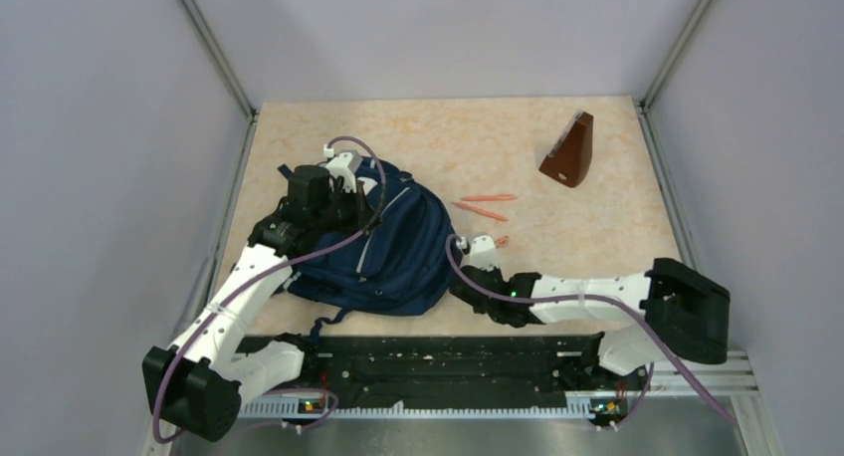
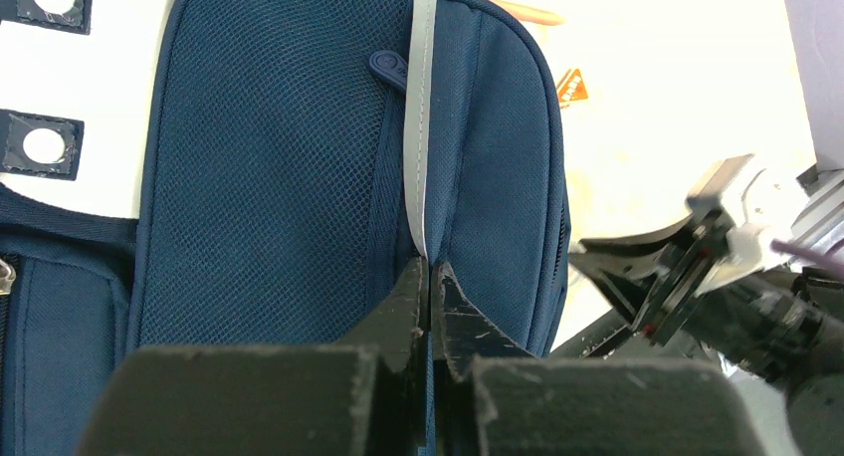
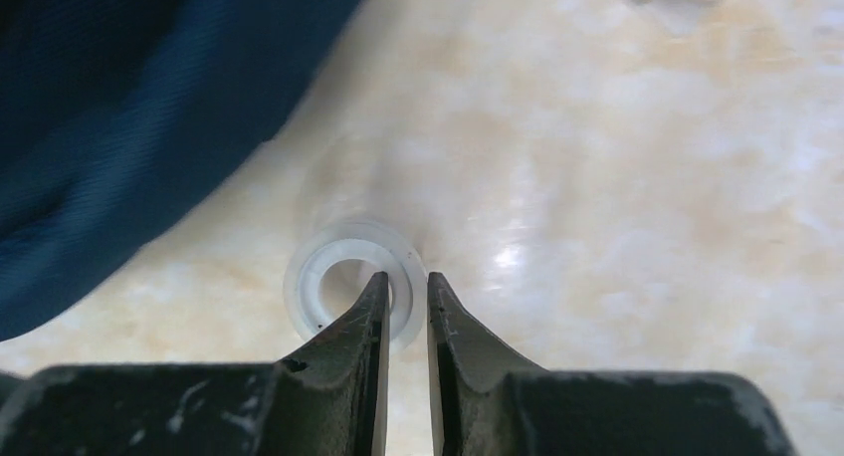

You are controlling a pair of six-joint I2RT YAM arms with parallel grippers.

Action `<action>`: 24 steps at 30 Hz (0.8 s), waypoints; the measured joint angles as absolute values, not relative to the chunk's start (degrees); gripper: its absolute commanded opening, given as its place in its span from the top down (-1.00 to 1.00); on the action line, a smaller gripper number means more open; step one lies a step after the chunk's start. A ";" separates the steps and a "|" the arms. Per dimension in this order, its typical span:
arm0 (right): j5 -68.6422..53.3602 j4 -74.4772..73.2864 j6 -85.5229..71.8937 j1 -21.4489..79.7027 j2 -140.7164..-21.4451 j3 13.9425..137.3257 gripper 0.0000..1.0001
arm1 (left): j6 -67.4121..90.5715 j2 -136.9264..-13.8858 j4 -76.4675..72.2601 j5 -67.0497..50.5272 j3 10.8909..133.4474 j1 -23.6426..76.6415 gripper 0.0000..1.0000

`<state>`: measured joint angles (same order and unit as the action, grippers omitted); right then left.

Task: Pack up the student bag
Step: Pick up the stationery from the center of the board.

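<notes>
The student bag (image 1: pixel 393 252), navy blue with a grey trim stripe (image 2: pixel 423 127), lies on the left half of the table. My left gripper (image 1: pixel 348 199) (image 2: pixel 430 272) is shut on a fold of the bag's fabric at the lower end of that stripe. In the right wrist view the bag (image 3: pixel 100 127) fills the upper left. A small white ring (image 3: pixel 302 282) is held just off the table just right of the bag. My right gripper (image 1: pixel 466 267) (image 3: pixel 406 282) is shut on the ring's right wall, with one finger in the hole and one outside.
A brown wedge-shaped object (image 1: pixel 569 152) stands at the back right. Two orange pencils (image 1: pixel 486 204) lie right of the bag, with a small orange piece (image 1: pixel 501 241) nearer my right wrist. Grey walls enclose the table on three sides.
</notes>
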<state>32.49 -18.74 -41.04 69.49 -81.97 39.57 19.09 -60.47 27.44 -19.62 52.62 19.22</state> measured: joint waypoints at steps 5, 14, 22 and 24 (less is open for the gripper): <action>33.30 -21.45 -39.09 62.83 -73.69 35.94 0.78 | 19.11 -60.38 27.46 -19.55 52.62 19.22 1.00; 34.74 -26.74 -30.79 57.01 -65.10 39.88 0.76 | 19.18 -60.20 27.49 -19.53 52.62 19.22 1.00; 31.11 -22.37 -22.98 56.86 -72.97 55.53 0.76 | 19.35 -60.20 27.49 -19.75 52.62 19.22 1.00; 29.36 -21.04 -21.56 56.84 -76.25 58.72 0.76 | 19.38 -60.20 27.46 -19.90 52.62 19.22 1.00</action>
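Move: The right hand already grips the tape roll just above the table; the middle of the blue bag it is bound for lies about 20 cm to its left, 8 cm ahead and some 6 cm higher. The orange triangle sits 13 cm ahead and 8 cm to the right on the table, the two pens about 21 cm ahead and 5 cm right. From the left hand, the bag's middle is straight below by about 10 cm, roughly level sideways and forward. Keeping the tape roll pinched by its edge, the right hand first swings about 7 cm to the right, away from the bag, while easing forward and upward, then climbs steeply and curls back left towards the raised bag, ending some 15 cm higher and 9 cm farther forward. Its fingertips tip up by about 15 degrees on the way, and the left hand stays put with its shut fingers holding up the bag's fabric. ##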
